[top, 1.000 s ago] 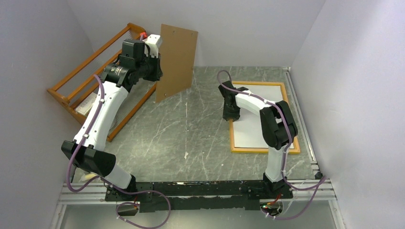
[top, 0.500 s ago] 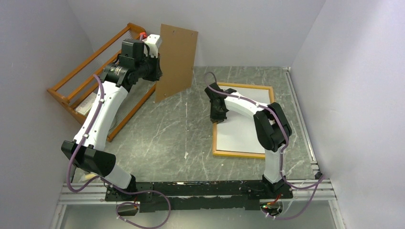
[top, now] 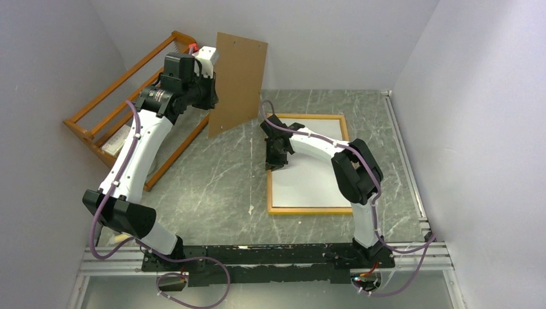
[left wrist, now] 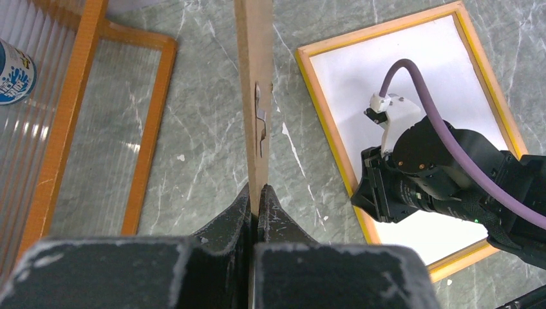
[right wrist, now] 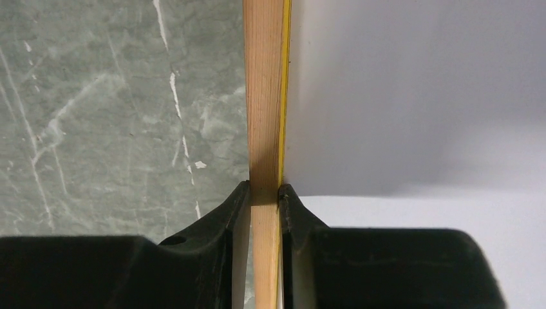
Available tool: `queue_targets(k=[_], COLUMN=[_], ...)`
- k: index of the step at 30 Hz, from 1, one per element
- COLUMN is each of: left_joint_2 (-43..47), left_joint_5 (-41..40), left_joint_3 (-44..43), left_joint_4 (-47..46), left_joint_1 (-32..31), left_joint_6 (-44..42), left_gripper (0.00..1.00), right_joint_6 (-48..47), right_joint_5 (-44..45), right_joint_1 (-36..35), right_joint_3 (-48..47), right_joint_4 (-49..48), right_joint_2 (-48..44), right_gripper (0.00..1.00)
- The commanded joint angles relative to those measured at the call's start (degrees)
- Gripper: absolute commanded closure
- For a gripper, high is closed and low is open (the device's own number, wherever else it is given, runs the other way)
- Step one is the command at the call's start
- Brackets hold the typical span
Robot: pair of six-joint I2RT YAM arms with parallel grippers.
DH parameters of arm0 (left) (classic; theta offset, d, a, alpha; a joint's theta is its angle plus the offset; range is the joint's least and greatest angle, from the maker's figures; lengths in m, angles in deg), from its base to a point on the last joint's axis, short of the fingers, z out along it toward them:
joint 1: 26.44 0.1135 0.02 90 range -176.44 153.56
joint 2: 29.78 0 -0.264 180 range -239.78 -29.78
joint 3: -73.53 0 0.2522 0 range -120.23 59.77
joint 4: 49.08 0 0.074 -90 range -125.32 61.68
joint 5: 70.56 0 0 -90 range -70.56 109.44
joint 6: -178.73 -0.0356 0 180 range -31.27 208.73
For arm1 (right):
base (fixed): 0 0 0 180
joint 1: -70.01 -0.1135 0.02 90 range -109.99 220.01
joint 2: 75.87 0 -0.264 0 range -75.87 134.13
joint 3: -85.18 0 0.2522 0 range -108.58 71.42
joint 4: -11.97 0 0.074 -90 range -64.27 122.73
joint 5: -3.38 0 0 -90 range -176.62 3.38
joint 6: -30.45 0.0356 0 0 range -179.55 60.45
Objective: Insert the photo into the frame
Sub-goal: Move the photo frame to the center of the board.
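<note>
The frame [top: 309,210] lies flat on the table right of centre, wood-orange side up. A plain white sheet [top: 309,180], the photo back up, fills it. My right gripper [top: 275,162] is shut on the frame's left rail; in the right wrist view its jaws [right wrist: 264,188] pinch the orange-and-yellow rail [right wrist: 263,96], beside the white sheet [right wrist: 418,244]. My left gripper [top: 212,96] is shut on the edge of a brown hardboard panel [top: 237,84], held upright at the back. The left wrist view shows that gripper [left wrist: 258,190] on the panel [left wrist: 254,64], with the frame [left wrist: 328,122] below.
An orange-brown slatted rack [top: 116,103] leans at the back left; a blue-and-white can [left wrist: 13,71] lies in it. Walls close in on the left, back and right. A metal rail [top: 405,161] runs along the table's right edge.
My right gripper has dragged the frame, with the white sheet in it, leftward across the table, away from the right wall. The left arm and the panel have stayed put.
</note>
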Motion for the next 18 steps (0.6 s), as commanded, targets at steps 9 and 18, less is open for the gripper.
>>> queue_targets(k=[9,18], left_joint_2=[0.22,-1.40], left_joint_5=[-0.91,-1.00], left_joint_3=[-1.82,-3.32], left_joint_4=[-1.86,-1.58], left_joint_1=[0.34,0.43], left_joint_6=[-0.71,-1.25], left_gripper=[0.98,0.97], right_joint_6=[1.52,2.76], right_joint_5=[-5.49,-5.97], right_joint_1=[-2.02,-3.42], right_joint_3=[-9.69,-13.95], right_joint_4=[-4.71,-3.62], right_joint_2=[4.82,8.11], right_gripper=[0.81,0.73])
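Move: The photo frame is already pinched by its left side in the right hand, its middle about 13 cm to that hand's right and 1 cm ahead. The centre of the board lies roughly 3 cm left and 1 cm ahead of the right hand; a white mark is some 7 cm left and 15 cm back. From the left hand, which holds up the brown backing, the board's centre is about 17 cm right, 6 cm back and 32 cm below. The photo frame, still gripped by its left side, is drawn to the left over the tabletop by the right hand, about 5 cm, so that its middle nears the centre of the board. The right hand drifts slightly forward on the way and sinks about a centimetre late on, its fingers keeping their hold and the wrist tilting only some 5 degrees. ##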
